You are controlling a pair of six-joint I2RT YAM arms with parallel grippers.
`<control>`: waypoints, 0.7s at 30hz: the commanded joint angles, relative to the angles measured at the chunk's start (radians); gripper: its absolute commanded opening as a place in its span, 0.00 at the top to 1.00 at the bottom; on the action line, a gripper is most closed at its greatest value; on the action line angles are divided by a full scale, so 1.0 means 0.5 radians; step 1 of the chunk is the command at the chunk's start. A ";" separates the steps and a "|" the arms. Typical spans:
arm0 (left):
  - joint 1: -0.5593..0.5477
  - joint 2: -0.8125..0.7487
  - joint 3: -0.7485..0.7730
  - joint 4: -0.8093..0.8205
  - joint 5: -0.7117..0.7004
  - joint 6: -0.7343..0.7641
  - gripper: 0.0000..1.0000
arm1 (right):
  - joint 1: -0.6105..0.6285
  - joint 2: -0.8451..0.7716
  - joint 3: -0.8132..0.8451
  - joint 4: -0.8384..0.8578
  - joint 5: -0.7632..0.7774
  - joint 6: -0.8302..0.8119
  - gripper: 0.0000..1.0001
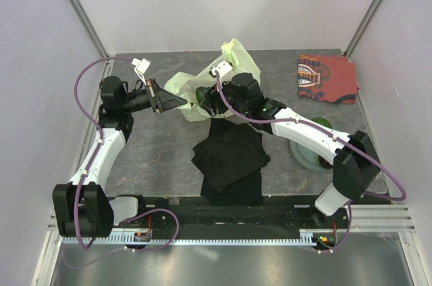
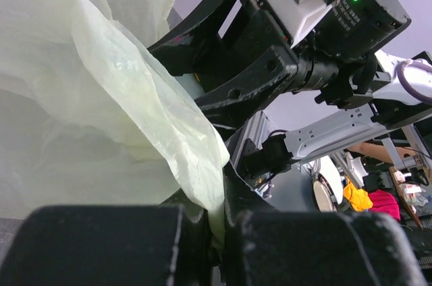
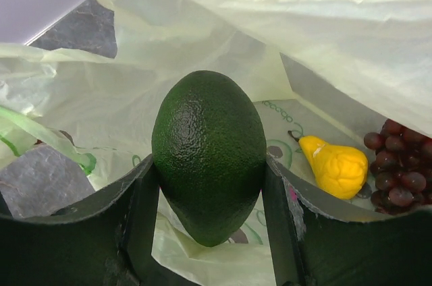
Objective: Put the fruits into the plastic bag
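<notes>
The pale yellow-green plastic bag point(image 1: 233, 56) lies open at the middle back of the table. My left gripper point(image 1: 181, 102) is shut on the bag's rim point(image 2: 202, 151), which is pinched between the fingers point(image 2: 270, 245). My right gripper point(image 1: 204, 99) sits in the bag's mouth, shut on a dark green avocado-like fruit point(image 3: 209, 151) held upright between both fingers point(image 3: 138, 212). Inside the bag point(image 3: 351, 43), to the right of the held fruit, lie a yellow fruit point(image 3: 335, 166) and a dark red grape bunch point(image 3: 399, 170). The right gripper point(image 2: 250, 77) also shows in the left wrist view, beside the bag point(image 2: 88, 117).
A folded black cloth point(image 1: 229, 159) lies in front of the bag. At the back right lies a red-orange patterned cloth point(image 1: 327, 78). A round grey-green plate point(image 1: 307, 154) sits at the right, partly under the right arm. Walls enclose the table.
</notes>
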 commanded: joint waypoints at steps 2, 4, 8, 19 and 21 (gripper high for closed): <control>0.003 0.011 0.058 0.019 -0.019 0.088 0.98 | 0.028 -0.005 0.021 -0.003 0.149 -0.056 0.91; 0.000 0.011 0.058 0.019 -0.019 0.088 0.98 | 0.028 0.023 0.063 -0.049 0.208 -0.044 0.91; 0.000 0.011 0.058 0.016 -0.019 0.088 0.98 | 0.028 0.142 0.235 -0.196 0.312 -0.001 0.91; 0.003 0.014 0.058 0.016 -0.013 0.085 0.99 | 0.025 0.679 0.922 -0.616 0.450 0.060 0.90; 0.000 0.011 0.058 0.016 -0.016 0.085 0.98 | 0.025 0.737 0.969 -0.690 0.472 0.082 0.90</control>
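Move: The right gripper holds the avocado in the bag's mouth. The free bag floor lies roughly 9 cm ahead, 3 cm left and 14 cm below this hand. At about that depth, the yellow fruit is some 10 cm ahead and 4 cm right, and the grapes 16 cm ahead and 9 cm right. The rim corner pinched by the left gripper is about 4 cm back and 6 cm left. From the left hand, that floor lies about 13 cm ahead, 3 cm right and 18 cm below. Keep the avocado pinched in the right gripper and ease it down a couple of centimetres, then push forward about 6 cm and a little left, towards the far-left wall of the bag. Dip the fingertips slightly and turn the hand some 10 degrees clockwise on the way. Hold the left gripper still, keeping its pinch on the rim. ##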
